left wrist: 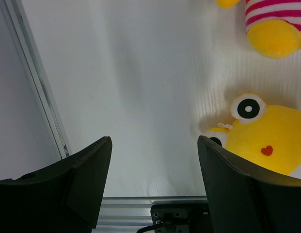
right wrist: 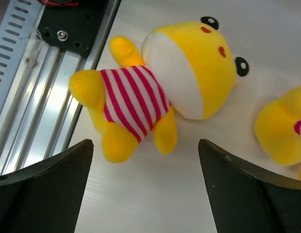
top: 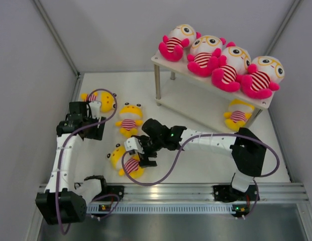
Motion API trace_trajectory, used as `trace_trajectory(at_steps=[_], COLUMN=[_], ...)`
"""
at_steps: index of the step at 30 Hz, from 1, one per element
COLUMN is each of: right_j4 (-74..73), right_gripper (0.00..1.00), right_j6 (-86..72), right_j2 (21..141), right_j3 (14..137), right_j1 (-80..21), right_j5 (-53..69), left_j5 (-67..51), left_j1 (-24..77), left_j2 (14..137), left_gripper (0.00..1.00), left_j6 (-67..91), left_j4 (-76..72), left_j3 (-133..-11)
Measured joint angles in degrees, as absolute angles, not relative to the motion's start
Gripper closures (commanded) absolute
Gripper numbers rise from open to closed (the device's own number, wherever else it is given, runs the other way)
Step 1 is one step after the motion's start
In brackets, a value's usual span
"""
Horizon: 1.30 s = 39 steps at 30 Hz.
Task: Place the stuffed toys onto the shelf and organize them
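Note:
Four hot-pink stuffed toys (top: 221,60) sit in a row on the top board of the white shelf (top: 163,59). One yellow toy (top: 238,114) sits on the lower board. Three yellow toys lie on the table: one far left (top: 101,100), one in the middle (top: 129,120), one near (top: 125,161). My right gripper (top: 145,153) (right wrist: 145,145) is open just above the near toy (right wrist: 155,92), beside its feet. My left gripper (top: 90,125) (left wrist: 154,143) is open and empty over bare table. The near toy's head (left wrist: 266,143) is beside its right finger.
Grey walls close in the left, back and right sides. An aluminium rail (top: 171,191) with the arm bases runs along the near edge and shows in the right wrist view (right wrist: 39,92). The middle toy's foot (left wrist: 276,39) is at the top right of the left wrist view.

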State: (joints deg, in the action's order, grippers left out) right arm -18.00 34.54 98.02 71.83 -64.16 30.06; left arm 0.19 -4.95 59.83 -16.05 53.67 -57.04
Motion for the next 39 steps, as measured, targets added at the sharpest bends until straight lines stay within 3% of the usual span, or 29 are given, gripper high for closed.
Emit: trace_trajectory(at_steps=[9, 12, 13, 15, 18, 19, 26, 30, 39], right_j4=[-14.8, -11.7, -11.1, -10.2, -9.1, -9.1, -12.0, -21.1, -44.2], right_gripper=[0.17, 0.41, 0.58, 0.70, 0.97, 1.00, 1.00, 1.00, 1.00], right_j6=[35.4, 33.6, 33.1, 32.1, 31.0, 30.7, 28.9, 28.7, 24.9], right_j2=[104.1, 107.2, 107.8, 108.4, 107.8, 107.3, 101.1, 93.5, 85.7], right_j3=[67.9, 67.1, 67.1, 67.1, 67.1, 67.1, 66.1, 66.9, 81.2], right_j1=[-69.0, -70.1, -70.3, -70.3, -70.3, -70.3, -70.3, -70.1, -68.3], right_j5=[23.7, 20.3, 19.4, 17.9, 16.5, 16.0, 10.2, 2.0, -19.2], left_j5=[0.3, 0.3, 0.3, 0.3, 0.3, 0.3, 0.3, -0.5, -1.5], left_j1=[-5.2, -5.3, -5.4, -5.5, -5.5, -5.5, -5.5, -5.6, -5.6], left_j2=[59.4, 59.4, 59.4, 59.4, 59.4, 59.4, 59.4, 59.4, 60.5], left_gripper=[0.23, 0.23, 0.23, 0.23, 0.23, 0.23, 0.23, 0.23, 0.23], left_j6=[-16.3, -16.3, -16.3, -16.3, -16.4, -16.4, -16.5, -16.5, -16.6], left_j4=[53.7, 53.7, 53.7, 53.7, 53.7, 53.7, 53.7, 53.7, 53.7], left_j3=[-57.0, -57.0, -57.0, -57.0, -57.0, -57.0, -57.0, -57.0, -57.1])
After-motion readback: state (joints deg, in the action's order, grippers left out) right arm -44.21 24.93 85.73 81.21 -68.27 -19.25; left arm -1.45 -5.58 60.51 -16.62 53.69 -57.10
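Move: The near yellow toy lies low under the right hand's reach: its middle about 6 cm left, 1 cm ahead and 10 cm below, with its legs towards the hand. The middle yellow toy lies some 19 cm ahead and 5 cm left of the hand, and the far one about 28 cm ahead and 18 cm left, both equally low. From the left hand, the near toy is roughly 13 cm right, 10 cm back and 13 cm down. The right hand sinks about 10 cm, pinches the near toy's leg, then lifts it some 18 cm, right and forward. ##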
